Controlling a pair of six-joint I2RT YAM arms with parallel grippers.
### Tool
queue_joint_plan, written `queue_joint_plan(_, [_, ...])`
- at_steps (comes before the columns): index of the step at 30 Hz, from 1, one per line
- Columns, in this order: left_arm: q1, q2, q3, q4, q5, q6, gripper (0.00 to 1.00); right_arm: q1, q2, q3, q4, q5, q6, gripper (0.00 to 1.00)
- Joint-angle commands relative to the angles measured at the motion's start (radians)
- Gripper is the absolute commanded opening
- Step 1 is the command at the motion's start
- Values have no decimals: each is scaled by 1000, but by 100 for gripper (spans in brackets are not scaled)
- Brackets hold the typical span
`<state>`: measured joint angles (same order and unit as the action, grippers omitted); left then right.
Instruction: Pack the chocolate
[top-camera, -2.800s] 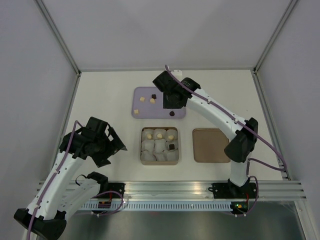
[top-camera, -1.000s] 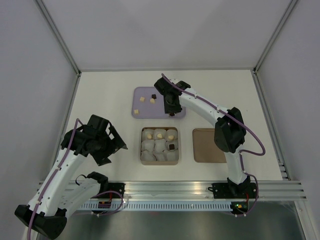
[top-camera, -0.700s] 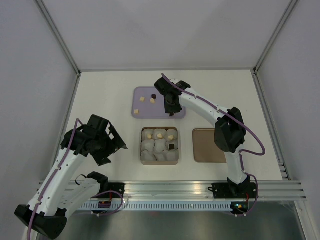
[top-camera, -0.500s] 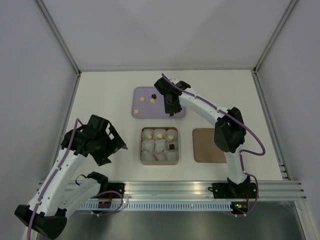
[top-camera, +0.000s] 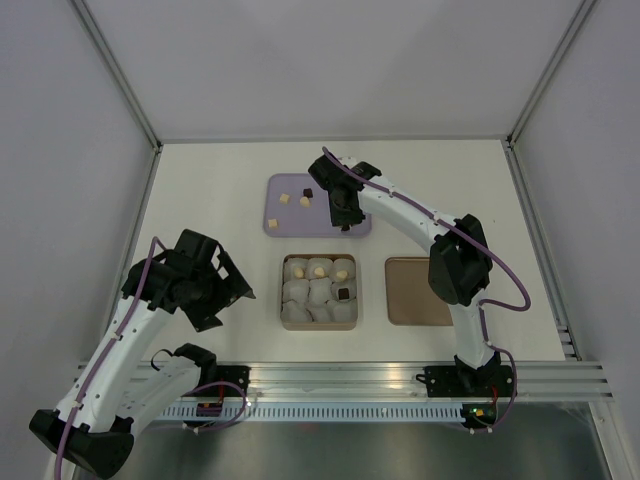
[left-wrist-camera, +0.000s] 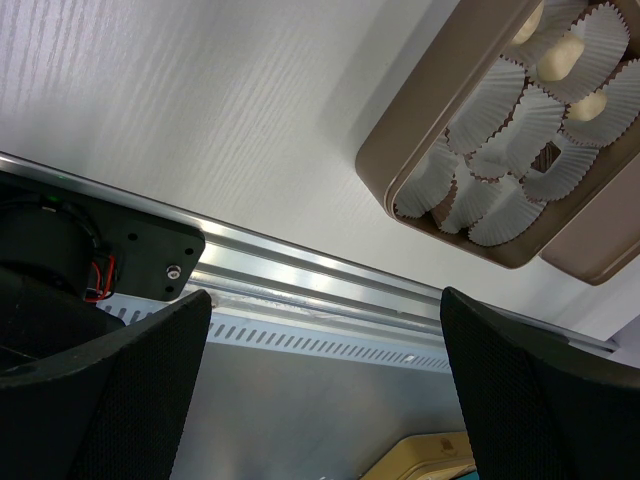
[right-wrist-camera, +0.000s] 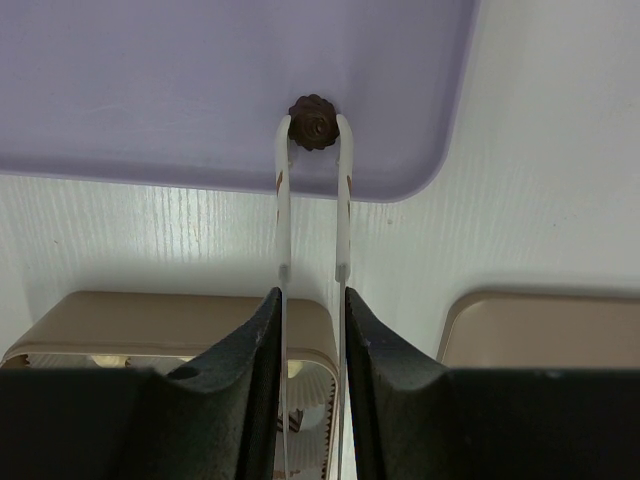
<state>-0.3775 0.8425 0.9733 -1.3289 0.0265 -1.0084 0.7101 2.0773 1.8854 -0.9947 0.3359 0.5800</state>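
Observation:
My right gripper (right-wrist-camera: 314, 130) reaches down to the near right corner of the purple tray (right-wrist-camera: 200, 80). Its thin white tips are shut on a round dark chocolate (right-wrist-camera: 314, 121) that rests on the tray. From above, that piece peeks out at the right gripper's near edge. Three tan pieces (top-camera: 285, 199) (top-camera: 304, 202) and one dark piece (top-camera: 308, 191) lie at the tray's left. The tan box (top-camera: 283, 292) holds white paper cups, some with tan pieces (top-camera: 320, 270) and one with a dark piece (top-camera: 343, 294). My left gripper (left-wrist-camera: 325, 400) hangs open and holds nothing, left of the box.
The flat brown lid (top-camera: 421, 291) lies right of the box. An aluminium rail (top-camera: 400, 375) runs along the table's near edge. Grey walls close in the table on three sides. The box (left-wrist-camera: 400, 140) shows at the upper right in the left wrist view.
The right gripper's tips have closed a little further on the dark chocolate at the tray's corner. Earlier the right arm came down onto that corner. The left arm has stayed still.

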Motion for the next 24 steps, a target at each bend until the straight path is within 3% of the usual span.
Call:
queue_joint_plan(1, [-4, -3, 16, 13, 3, -22, 100, -3, -31, 18, 8, 25, -26, 14])
queue_joint_plan(24, [-4, -11, 21, 11, 9, -27, 99, 8, -233, -100, 51, -37, -69, 14])
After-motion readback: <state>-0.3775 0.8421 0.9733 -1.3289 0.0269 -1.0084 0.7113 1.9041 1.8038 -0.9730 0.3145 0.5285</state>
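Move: My right hand still grips the tweezers, the round dark chocolate pinched at their tips about 5 cm ahead and 9 cm below. The box of paper cups has its middle some 11 cm back and 5 cm to the left, also about 9 cm below; the square dark chocolate in it is about 12 cm back, straight behind me. The brown lid lies some 11 cm back and 16 cm right. From my left hand, the box is about 10 cm ahead and 15 cm right, 14 cm below. I keep the tweezers squeezed on the round dark chocolate and, after barely moving at first, lift my right hand with growing speed, about 5 cm up off the near right corner of the purple tray. I ease back about 1.5 cm as I rise, with only a slight tilt and no change in grip. ##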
